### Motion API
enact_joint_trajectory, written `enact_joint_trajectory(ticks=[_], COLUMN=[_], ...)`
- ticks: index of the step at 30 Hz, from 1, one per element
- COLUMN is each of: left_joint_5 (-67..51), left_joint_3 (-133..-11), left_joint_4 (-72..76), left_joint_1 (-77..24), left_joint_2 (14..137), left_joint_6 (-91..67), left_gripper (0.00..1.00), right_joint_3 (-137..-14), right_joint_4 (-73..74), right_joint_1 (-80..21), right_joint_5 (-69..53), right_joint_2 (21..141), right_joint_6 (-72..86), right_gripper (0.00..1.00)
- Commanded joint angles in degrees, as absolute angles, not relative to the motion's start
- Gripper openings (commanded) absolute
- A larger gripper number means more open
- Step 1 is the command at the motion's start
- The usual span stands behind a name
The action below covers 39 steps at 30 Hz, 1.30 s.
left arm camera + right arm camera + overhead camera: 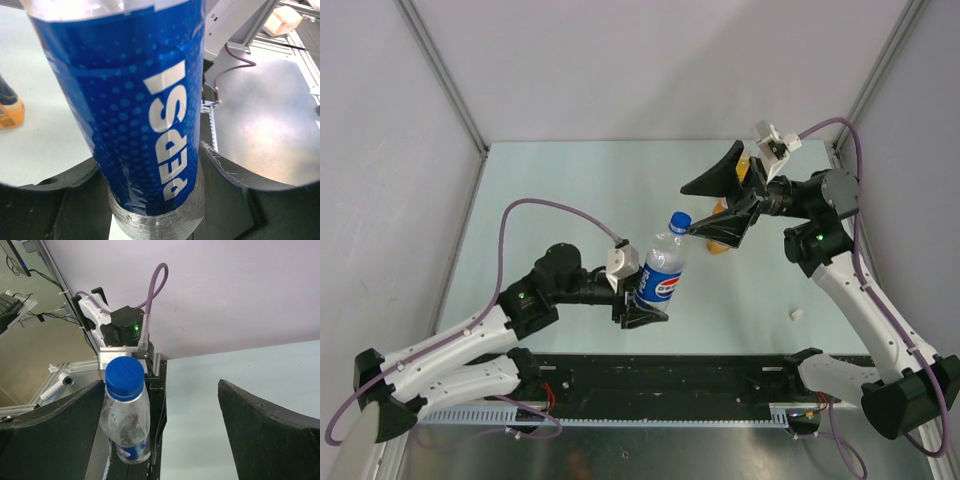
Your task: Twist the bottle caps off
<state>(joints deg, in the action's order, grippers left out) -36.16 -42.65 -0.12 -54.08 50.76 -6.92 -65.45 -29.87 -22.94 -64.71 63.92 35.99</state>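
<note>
The clear water bottle with a blue Pepsi label is held tilted near the table's middle. My left gripper is shut on its lower body; in the left wrist view the fingers press the label from both sides. The blue cap sits on the bottle's neck. My right gripper is open around the cap. In the right wrist view the blue cap sits between the jaws of the right gripper, close to the left finger. A small white cap lies on the table at the right. The yellow cap is out of view.
An orange bottle stands behind my right gripper, mostly hidden by it; its base also shows in the left wrist view. Another yellow-orange patch shows above the gripper. Grey walls enclose the table. A black rail runs along the near edge.
</note>
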Motion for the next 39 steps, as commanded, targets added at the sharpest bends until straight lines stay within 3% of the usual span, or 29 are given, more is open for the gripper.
enact_joint_trajectory(ticks=[1,13,24,29,39], left_joint_5=[-30.5,-20.7,-4.4,0.8,22.7], left_joint_3=[-41.7,-41.6,-44.2,-46.3,-49.9], left_joint_4=[3.3,0.5,-5.0,-7.0,-10.9], left_joint_1=[-54.0,-54.0,-54.0,-54.6,-60.1], left_joint_2=[47.7,46.6,49.6,52.8,57.2], left_joint_6=[-4.4,-3.3,-5.3,-5.7,-6.1], left_gripper=[0.00,0.00,0.00,0.00,0.00], right_joint_3=[-65.4,-65.3,-65.3,-66.1,-75.1], right_joint_4=[-31.2,-32.8,-31.1,-25.0,-2.3], right_joint_1=[-22.2,-21.6,-20.1,-20.4,-27.9], right_joint_5=[-64.1,-62.0,-49.6,-42.2,-25.0], right_joint_2=[61.7,60.1,60.9,61.1,65.0], right_joint_6=[35.5,36.6,42.8,42.2,31.1], right_gripper=[0.99,0.99,0.99,0.99,0.99])
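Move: The Pepsi bottle's blue cap sits just past the right fingertips, already free between the open fingers: from that hand about 3 cm to the left and 2 cm back, at about its height. The orange bottle stands some 18 cm ahead and 9 cm to the right, about 34 cm below. From the left hand, which already holds the bottle low down, the cap is about 13 cm up, 4 cm ahead and 7 cm to the right. The Pepsi bottle, kept in the left hand's steady grip, is carried about 11 cm forward, with some 3 cm to the left and a 4 cm sink late on, while that hand turns roughly 40 degrees counter-clockwise and its fingers dip. The right hand, staying wide open, first eases back and up clear of the cap, then swings some 8 cm forward, sinking a little at the end, turning about 25 degrees clockwise and rolling. ##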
